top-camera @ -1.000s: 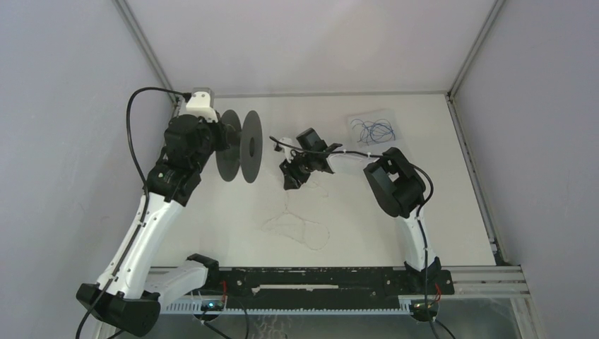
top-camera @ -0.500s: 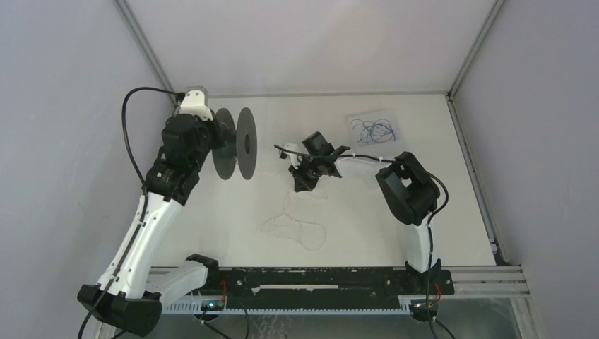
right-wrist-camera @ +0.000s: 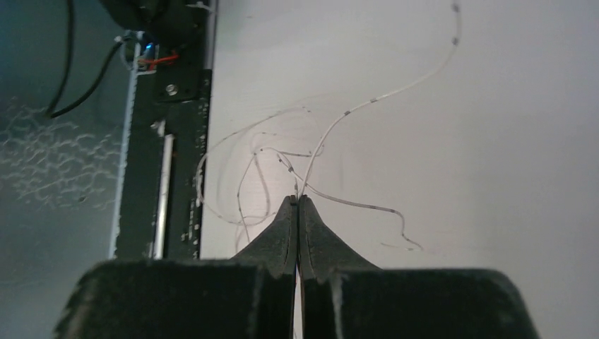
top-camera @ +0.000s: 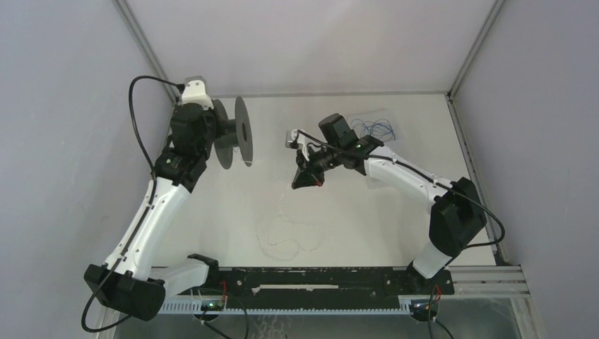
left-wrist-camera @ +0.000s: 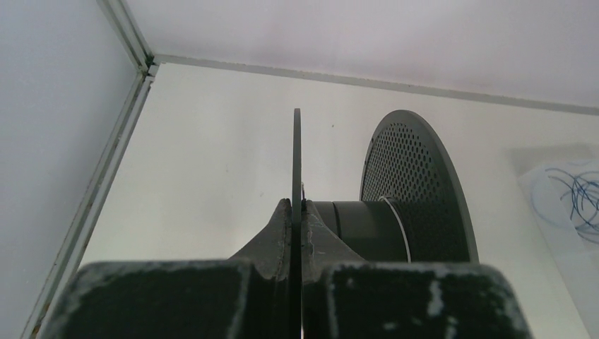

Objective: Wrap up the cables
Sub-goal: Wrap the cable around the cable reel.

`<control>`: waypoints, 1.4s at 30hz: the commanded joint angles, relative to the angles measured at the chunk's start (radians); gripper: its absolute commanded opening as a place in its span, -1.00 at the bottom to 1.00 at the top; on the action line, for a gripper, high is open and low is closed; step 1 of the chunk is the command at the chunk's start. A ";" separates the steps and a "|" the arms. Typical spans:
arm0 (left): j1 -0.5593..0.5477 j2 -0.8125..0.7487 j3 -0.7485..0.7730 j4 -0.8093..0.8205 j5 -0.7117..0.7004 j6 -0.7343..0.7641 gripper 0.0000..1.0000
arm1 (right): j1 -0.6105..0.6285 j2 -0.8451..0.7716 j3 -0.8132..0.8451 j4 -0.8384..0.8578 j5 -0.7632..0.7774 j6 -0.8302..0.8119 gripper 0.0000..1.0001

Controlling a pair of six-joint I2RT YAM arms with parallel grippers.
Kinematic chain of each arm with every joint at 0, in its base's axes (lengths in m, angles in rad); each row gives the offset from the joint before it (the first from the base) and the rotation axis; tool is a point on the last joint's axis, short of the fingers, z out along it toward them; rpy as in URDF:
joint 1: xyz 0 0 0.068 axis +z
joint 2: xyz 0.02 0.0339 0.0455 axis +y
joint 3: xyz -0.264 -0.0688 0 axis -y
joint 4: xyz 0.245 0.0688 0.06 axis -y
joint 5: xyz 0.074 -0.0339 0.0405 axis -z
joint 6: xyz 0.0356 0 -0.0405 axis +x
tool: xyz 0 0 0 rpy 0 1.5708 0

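Observation:
The cables are one very thin whitish cord lying in loose loops on the table. A strand rises from the loops into my right gripper, which is shut on it. In the top view that gripper hangs above the table's middle. My left gripper is shut on the near flange of the black spool and holds it off the table at the back left. One white turn of cord lies on the spool's core.
A clear bag with a tangle of thin blue wire lies at the back right, also visible in the left wrist view. The black base rail runs along the near edge. Grey walls close in the left, back and right.
My right gripper has shut on the cord while the arm stretched out, its elbow swinging right. The left arm has carried the spool toward the back corner. The loops have shifted a little.

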 commanded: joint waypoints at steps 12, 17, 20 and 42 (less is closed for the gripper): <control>-0.054 0.039 -0.009 0.277 -0.157 0.178 -0.99 | -0.029 -0.154 0.213 -0.114 -0.117 0.086 -1.00; -0.084 0.026 -0.078 0.325 -0.148 0.258 -1.00 | -0.108 -0.185 0.274 -0.076 -0.144 0.182 -1.00; -0.114 0.017 -0.116 0.351 -0.139 0.307 -1.00 | -0.141 -0.189 0.322 -0.067 -0.132 0.220 -1.00; -0.168 -0.099 -0.229 0.248 0.210 0.437 -1.00 | -0.360 -0.079 0.548 0.009 0.252 0.297 -1.00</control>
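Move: The right hand has the cable pinched in its shut fingers. The cable reel, held by the left hand, has its middle about 15 cm ahead of the right hand, 14 cm to its left and 13 cm above. The loose cable loops lie on the table some 4 cm back, 2 cm left and 18 cm below; the blue cable bundle is about 26 cm ahead, 22 cm right and 17 cm down. From the left hand, the reel's middle is 3 cm ahead, 5 cm right and 2 cm lower. Keeping the cable pinched, the right hand draws back about 3 cm, then sweeps up some 22 cm, swinging forward and right past the reel's right side until it is above the reel's height, turning clockwise about 30 degrees. The left hand, still gripping the near flange, eases forward a little, then brings the reel right about 6 cm and down, rolling its left side up and turning clockwise, about 20 degrees each. ##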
